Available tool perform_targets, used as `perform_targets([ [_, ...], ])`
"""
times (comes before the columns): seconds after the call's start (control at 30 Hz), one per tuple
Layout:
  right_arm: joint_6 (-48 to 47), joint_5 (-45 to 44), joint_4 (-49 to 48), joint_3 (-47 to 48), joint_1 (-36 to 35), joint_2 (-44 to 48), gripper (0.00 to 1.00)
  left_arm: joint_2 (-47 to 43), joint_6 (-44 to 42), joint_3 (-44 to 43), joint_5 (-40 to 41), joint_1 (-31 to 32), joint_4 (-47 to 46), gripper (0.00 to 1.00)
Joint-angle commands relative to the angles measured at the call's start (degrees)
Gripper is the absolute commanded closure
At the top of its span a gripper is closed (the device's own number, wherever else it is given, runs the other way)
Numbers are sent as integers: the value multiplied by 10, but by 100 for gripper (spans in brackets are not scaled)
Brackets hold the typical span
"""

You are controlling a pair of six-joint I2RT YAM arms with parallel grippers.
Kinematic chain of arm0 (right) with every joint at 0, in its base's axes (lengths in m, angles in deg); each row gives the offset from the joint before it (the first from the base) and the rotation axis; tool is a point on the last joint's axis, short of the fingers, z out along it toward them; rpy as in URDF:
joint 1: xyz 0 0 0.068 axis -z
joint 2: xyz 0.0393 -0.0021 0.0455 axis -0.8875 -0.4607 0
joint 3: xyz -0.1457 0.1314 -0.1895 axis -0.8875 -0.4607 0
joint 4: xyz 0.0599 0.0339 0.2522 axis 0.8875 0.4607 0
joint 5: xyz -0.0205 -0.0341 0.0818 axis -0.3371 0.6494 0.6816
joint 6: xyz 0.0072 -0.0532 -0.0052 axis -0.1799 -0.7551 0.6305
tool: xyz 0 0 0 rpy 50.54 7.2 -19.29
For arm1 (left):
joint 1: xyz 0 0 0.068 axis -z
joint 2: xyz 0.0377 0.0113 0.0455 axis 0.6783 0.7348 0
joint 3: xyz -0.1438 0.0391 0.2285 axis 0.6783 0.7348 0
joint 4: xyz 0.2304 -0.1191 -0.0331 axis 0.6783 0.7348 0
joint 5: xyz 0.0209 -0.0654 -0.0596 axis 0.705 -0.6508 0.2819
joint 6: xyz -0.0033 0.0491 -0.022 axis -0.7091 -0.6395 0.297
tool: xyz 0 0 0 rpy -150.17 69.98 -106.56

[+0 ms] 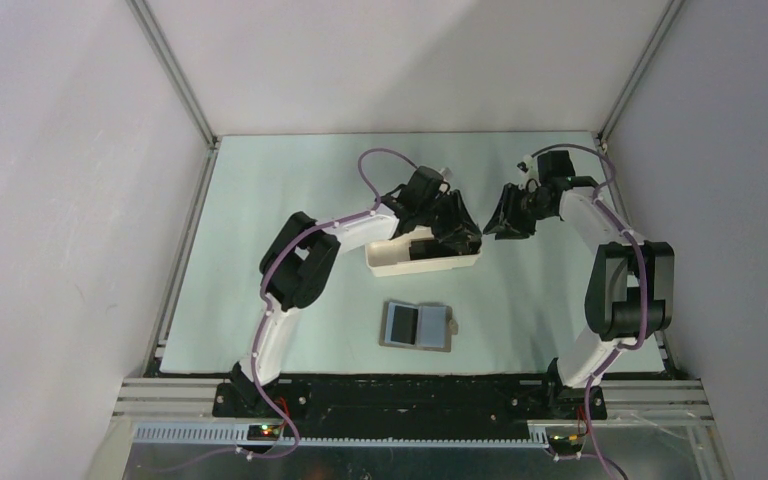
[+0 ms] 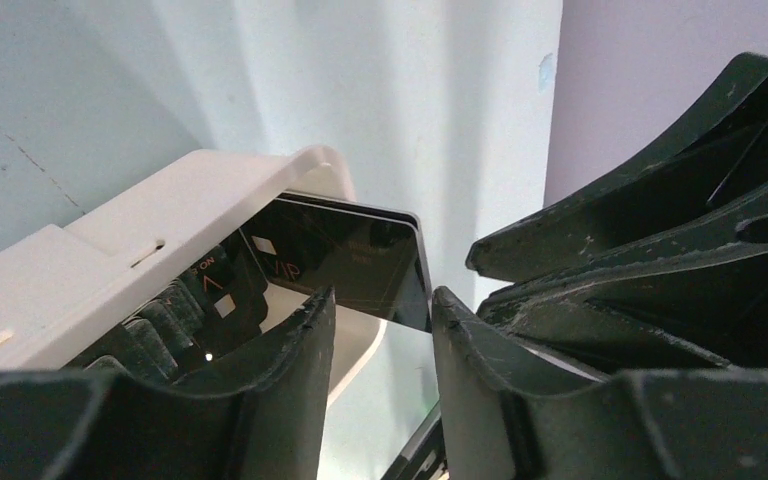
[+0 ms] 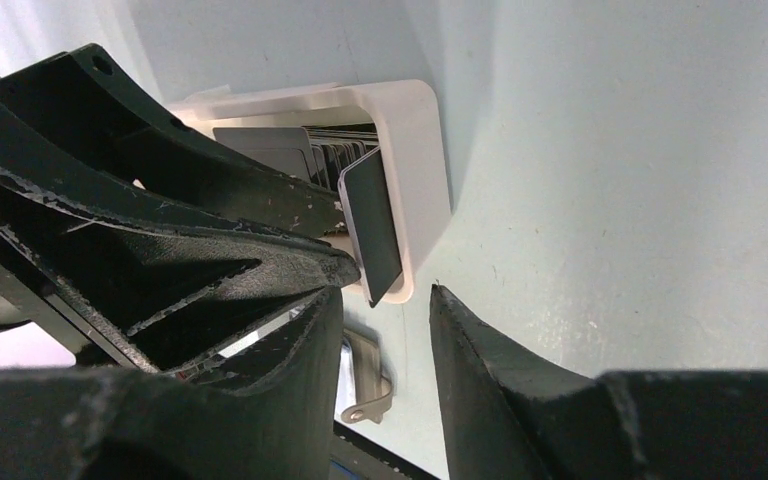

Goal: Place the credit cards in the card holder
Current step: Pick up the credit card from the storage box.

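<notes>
The card holder (image 1: pixel 417 326) lies open and flat on the table, light blue pockets up; its tab (image 3: pixel 365 380) shows in the right wrist view. The credit cards (image 1: pixel 422 248) stand in the white tray (image 1: pixel 385 262). One dark card (image 2: pixel 350 260) tilts up out of the tray's right end and leans over its end wall (image 3: pixel 425 150). My left gripper (image 1: pixel 457 235) hangs over that end, open, and the card's lower corner sits just ahead of its fingertips (image 2: pixel 380 295). My right gripper (image 1: pixel 505 222) hovers just right of the tray, open, with nothing between its fingers (image 3: pixel 385 290).
The two grippers are close together, tip to tip, above the tray's right end; the right gripper's fingers (image 2: pixel 660 260) fill the right side of the left wrist view. Cage walls and metal posts (image 1: pixel 175 70) bound the table on the left, right and back.
</notes>
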Motion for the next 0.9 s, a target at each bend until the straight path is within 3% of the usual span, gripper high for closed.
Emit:
perform_targets([
  [0.0,4,18,-11,1,0,8,59,-24,10,0,3,-2,-33,58],
  [0.23,0,10,-8,-4,1,6,60,-19,4,1,12,-2,-20,80],
  [0.47,-3,5,-3,-8,0,4,60,-26,-19,5,28,-2,12,90],
  [0.87,-2,12,-6,-6,-14,-13,60,-59,-44,22,43,-4,36,92],
])
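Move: The credit card standing by the storage box's right end has its top edge between the left gripper's half-open fingers. The card's middle is about 3 cm below that hand and 1 cm ahead, neither left nor right. The other cards stand roughly 6 cm to the hand's left, 1 cm back and 5 cm below; the card holder is some 19 cm back, 12 cm left and 9 cm below. From the right hand, the card lies about 4 cm left, level fore-and-aft, and 4 cm below. Close the left gripper from about half open to nearly shut, pinching the end card by the nearer part of its top edge while the hand edges up and barely forward. Once the fingers have nearly closed, draw the hand about 1.5 cm to the left and slightly up, away from the box's right end, keeping the pinch. ##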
